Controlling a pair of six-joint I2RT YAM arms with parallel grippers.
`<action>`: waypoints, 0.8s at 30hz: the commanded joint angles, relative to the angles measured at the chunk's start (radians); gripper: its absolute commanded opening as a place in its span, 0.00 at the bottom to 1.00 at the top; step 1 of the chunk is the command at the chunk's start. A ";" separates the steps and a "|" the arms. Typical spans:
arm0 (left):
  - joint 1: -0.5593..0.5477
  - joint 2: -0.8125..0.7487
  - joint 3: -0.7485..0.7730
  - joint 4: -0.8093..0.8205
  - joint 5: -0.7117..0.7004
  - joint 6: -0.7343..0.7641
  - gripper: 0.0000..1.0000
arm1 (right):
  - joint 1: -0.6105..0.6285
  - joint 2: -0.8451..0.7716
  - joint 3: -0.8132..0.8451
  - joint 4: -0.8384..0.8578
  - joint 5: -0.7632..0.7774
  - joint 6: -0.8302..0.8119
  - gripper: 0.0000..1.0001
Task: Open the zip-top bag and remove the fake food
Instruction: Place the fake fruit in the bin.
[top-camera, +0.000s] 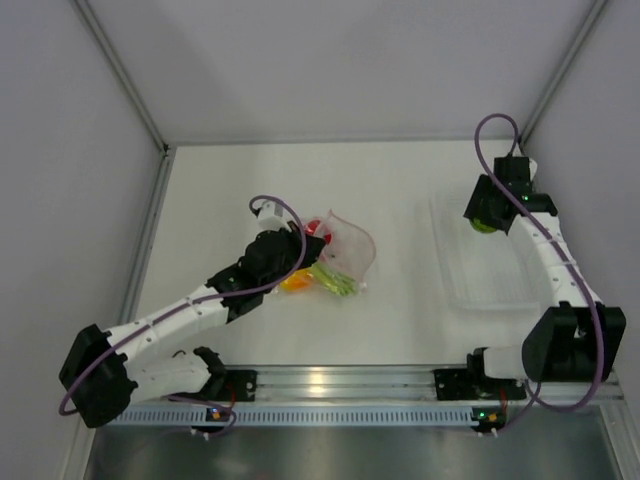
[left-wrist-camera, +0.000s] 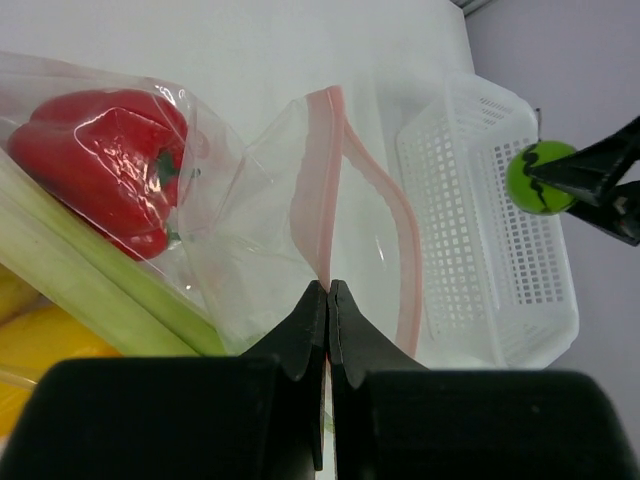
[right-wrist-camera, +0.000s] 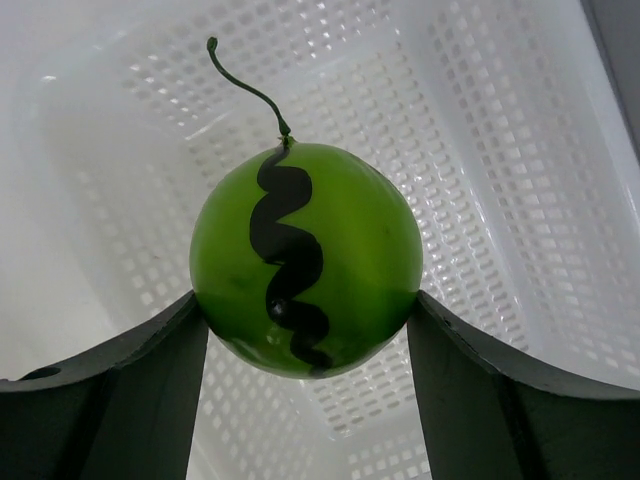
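The clear zip-top bag (top-camera: 345, 248) lies mid-table with its pink zip strip (left-wrist-camera: 320, 190) parted into an open mouth. My left gripper (left-wrist-camera: 328, 287) is shut on the near lip of that strip. Inside the bag lie a red pepper (left-wrist-camera: 105, 160), a pale green stalk (left-wrist-camera: 90, 290) and yellow pieces (left-wrist-camera: 40, 345). My right gripper (right-wrist-camera: 305, 310) is shut on a green ball with a black wavy stripe (right-wrist-camera: 305, 255), held above the white tray (right-wrist-camera: 480, 150). The same ball (top-camera: 484, 217) hangs over the tray's far end in the top view.
The perforated white tray (top-camera: 478, 262) sits at the right of the table. Grey walls close in the left, back and right sides. An aluminium rail (top-camera: 340, 380) runs along the near edge between the arm bases.
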 joint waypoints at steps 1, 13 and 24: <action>-0.003 -0.039 0.028 0.044 0.013 0.010 0.00 | -0.040 0.093 -0.023 0.064 0.011 0.029 0.31; -0.001 -0.051 0.060 -0.007 0.051 0.047 0.00 | -0.044 0.107 -0.141 0.161 0.035 0.037 0.71; -0.001 -0.040 0.077 -0.007 0.059 0.059 0.00 | -0.044 0.027 -0.100 0.103 -0.033 -0.023 0.99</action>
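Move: The green fruit is already in the right hand, over the inside of the bin, whose middle lies about 3 cm back, 5 cm to the right and some 10 cm below. The zip-top bag with the rest of the food lies about 35 cm to this hand's left, 5 cm back and 11 cm below. From the left hand, the bin's middle is roughly 41 cm to the right, 1 cm back and 8 cm lower. The green fruit, still pinched in the right hand, is lowered quickly some 9 cm into the left part of the bin, the fingers tipping down about 10 degrees. After a brief halt low in the bin, the fingers spread wide and let go, and the hand backs upward about 2 cm. The left hand keeps its shut grip on the bag's edge, easing up about 1.5 cm. ##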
